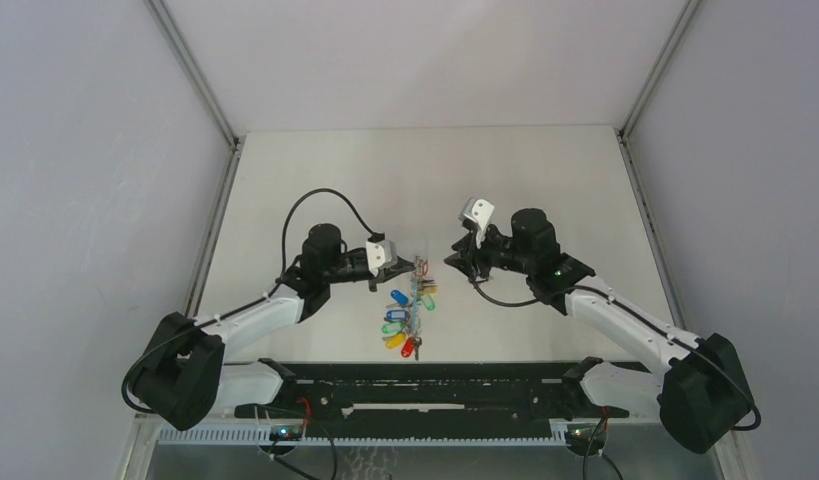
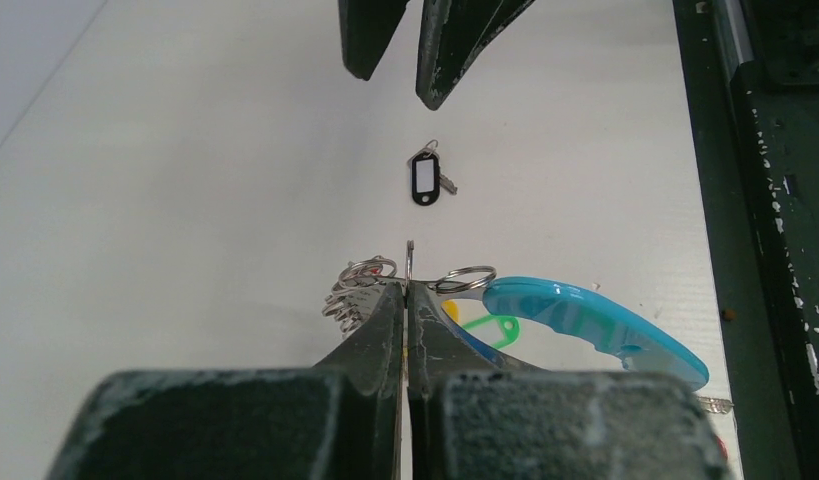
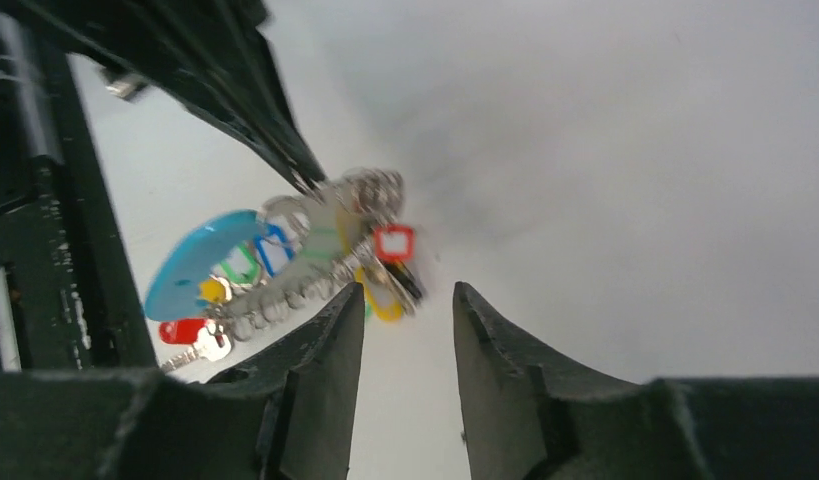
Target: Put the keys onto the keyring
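Note:
My left gripper (image 1: 393, 268) is shut on the keyring, clamping its thin silvery band (image 2: 409, 262) edge-on between the fingertips. The ring's turquoise segment (image 2: 585, 320) curves off to the right, and small split rings (image 2: 360, 285) bunch on the left. Several keys (image 1: 407, 318) with blue, green, yellow and red tags trail from the ring toward the near edge. In the right wrist view the same bunch (image 3: 315, 260) hangs just beyond my right gripper (image 3: 407, 293), which is open with nothing between its fingers. A separate black-tagged key (image 2: 425, 178) lies on the table under the right gripper.
The white table (image 1: 315, 190) is walled in on the left, right and back. A black rail (image 1: 425, 385) runs along the near edge between the arm bases. The right gripper's fingers (image 2: 440, 55) hang high over the table, to the left of the black-tagged key.

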Robot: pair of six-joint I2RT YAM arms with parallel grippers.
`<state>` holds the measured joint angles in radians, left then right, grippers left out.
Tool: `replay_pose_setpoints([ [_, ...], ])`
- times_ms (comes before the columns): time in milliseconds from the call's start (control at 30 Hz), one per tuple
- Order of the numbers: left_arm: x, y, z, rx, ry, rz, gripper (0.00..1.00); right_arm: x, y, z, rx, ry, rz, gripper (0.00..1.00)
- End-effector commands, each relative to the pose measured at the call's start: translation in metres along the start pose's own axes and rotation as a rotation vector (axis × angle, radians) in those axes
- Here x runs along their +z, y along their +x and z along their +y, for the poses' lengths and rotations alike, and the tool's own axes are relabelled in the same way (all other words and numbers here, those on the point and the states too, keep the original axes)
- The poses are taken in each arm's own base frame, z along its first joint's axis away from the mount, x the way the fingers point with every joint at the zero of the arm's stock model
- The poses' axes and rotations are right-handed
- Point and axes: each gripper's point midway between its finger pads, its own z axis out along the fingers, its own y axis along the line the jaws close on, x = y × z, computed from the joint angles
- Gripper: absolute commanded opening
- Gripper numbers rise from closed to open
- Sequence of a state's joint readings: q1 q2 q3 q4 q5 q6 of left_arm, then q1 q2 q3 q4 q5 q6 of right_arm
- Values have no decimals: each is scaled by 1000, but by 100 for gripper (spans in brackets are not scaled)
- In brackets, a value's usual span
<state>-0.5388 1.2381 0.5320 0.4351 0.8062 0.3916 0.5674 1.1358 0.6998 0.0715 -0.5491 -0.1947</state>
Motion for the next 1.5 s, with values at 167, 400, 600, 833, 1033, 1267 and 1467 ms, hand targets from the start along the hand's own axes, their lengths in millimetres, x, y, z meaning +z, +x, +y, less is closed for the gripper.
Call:
replay_pose_setpoints([
  [167,-1,-28,15,38,-40,-42,0,-40,77,-46,259,390,415,38],
  [400,-1,-28,14,37,-34,-44,0,-49,109,-70,225,470,642,34],
  [600,0,-26,14,34,-30,-42,0,-47,125,-70,199,419,743,33],
  [833,1,-25,13,34,-27,-43,0,-44,137,-69,87,388,859,34],
  [1033,0,-26,13,40,-30,-45,0,-39,150,-69,2,342,965,35],
  [1267,0,-25,14,41,-32,-46,0,-35,169,-73,-71,329,1053,34],
  [1467,0,-25,13,40,-30,-46,0,-31,178,-79,-138,330,1094,32],
])
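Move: The black-tagged key lies flat on the table about 9 cm to the right of my right hand, 2 cm farther out and some 18 cm below. About 6 cm to that hand's left, roughly 1 cm back and 3 cm lower, is the held part of the keyring, with its coloured key tags around 9 cm left, 8 cm back and 16 cm below. From my left hand the black key is about 15 cm right, 2 cm ahead and 15 cm down. My left hand keeps its pinch on the keyring and stays put while I swing my right hand away from it, down about 17 cm and right about 11 cm, towards the black key. Most of the rightward travel comes early, then I mainly sink, rolling the wrist some 65 degrees until the partly open fingers point at the table just beside the key. ##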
